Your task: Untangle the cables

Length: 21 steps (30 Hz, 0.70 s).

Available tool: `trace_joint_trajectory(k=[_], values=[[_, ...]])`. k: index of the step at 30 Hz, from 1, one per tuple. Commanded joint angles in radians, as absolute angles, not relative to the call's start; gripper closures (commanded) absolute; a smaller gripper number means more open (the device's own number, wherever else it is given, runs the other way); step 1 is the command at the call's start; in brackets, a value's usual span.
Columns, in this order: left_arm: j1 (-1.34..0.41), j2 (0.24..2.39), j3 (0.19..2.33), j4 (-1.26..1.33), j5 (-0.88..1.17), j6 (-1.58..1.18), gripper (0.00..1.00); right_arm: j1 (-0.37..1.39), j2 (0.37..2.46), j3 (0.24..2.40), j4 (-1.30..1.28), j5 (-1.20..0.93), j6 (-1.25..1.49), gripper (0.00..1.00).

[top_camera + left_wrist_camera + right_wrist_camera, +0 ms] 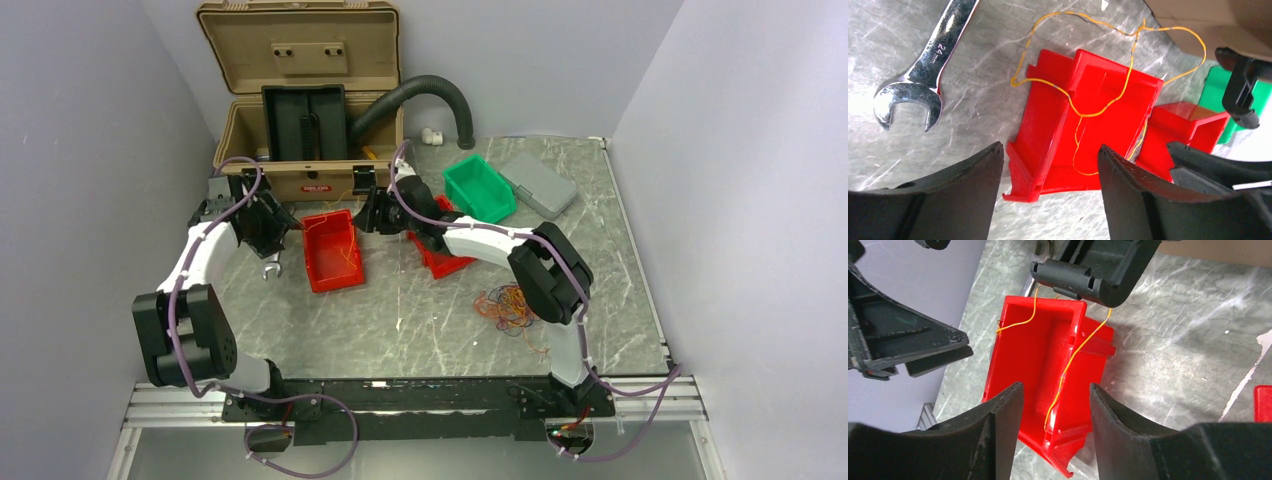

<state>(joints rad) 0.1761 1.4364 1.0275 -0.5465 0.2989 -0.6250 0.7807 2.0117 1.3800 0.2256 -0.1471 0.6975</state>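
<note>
A tangle of thin orange, yellow and red cables (pixel 510 305) lies on the table beside the right arm's elbow. One loose yellow cable (pixel 1098 112) is draped across the open red bin (pixel 1083 120), and part of it trails onto the table towards the toolbox. The right wrist view shows the same cable (pixel 1073 352) running down inside the bin (pixel 1038 365). My left gripper (pixel 1050 147) hangs open by the bin's far left corner, with nothing between its fingers. My right gripper (pixel 1056 385) is open above the bin, and the cable lies loose below it.
A steel wrench (pixel 923 65) lies left of the bin. A second red bin (pixel 440 262) sits under the right arm, with a green bin (pixel 480 187) and a grey box (pixel 537 183) behind it. The tan toolbox (pixel 300 110) and black hose (pixel 420 95) stand at the back.
</note>
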Motion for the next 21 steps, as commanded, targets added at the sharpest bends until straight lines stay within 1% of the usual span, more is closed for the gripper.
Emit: trace_joint_trajectory(k=[1,11,17,21], values=[[0.21,1.451,0.99,-0.418,0.349,-0.72,0.3,0.783,2.035,1.428,0.272,-0.153,0.754,0.46],[0.296,1.51,0.943,-0.298,0.458,-0.788,0.3,0.789,2.122,1.514,0.227,-0.153,0.744,0.48],[0.321,1.54,0.919,-0.253,0.505,-0.813,0.31,0.797,2.154,1.547,0.217,-0.158,0.737,0.62],[0.324,1.561,0.907,-0.23,0.514,-0.835,0.31,0.8,2.164,1.564,0.206,-0.16,0.726,0.77]])
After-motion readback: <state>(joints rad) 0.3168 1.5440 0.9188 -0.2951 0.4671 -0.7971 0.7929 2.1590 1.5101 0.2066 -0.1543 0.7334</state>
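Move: The yellow cable's strand over the right side of the left red bin lies about 4 cm left of my right hand, 1 cm ahead and some 7 cm below; the bin's middle is 5 cm back and 7 cm left, and the right red bin 17 cm right, 2 cm back. From my left hand the cable's left loop is roughly 5 cm ahead, 2 cm right and 9 cm down, with the wrench 4 cm left, 1 cm ahead. I lower my right hand about 3 cm while easing it nearly as far left and slightly forward, down towards the strand at the bin's right rim, its tilt kept; late on I draw its fingers roughly half shut, one to each side of the strand in its own view. My left hand, still open and empty, sinks about 3 cm, going left and forward towards the loop, left side dipping and turning some 10 degrees counter-clockwise. ##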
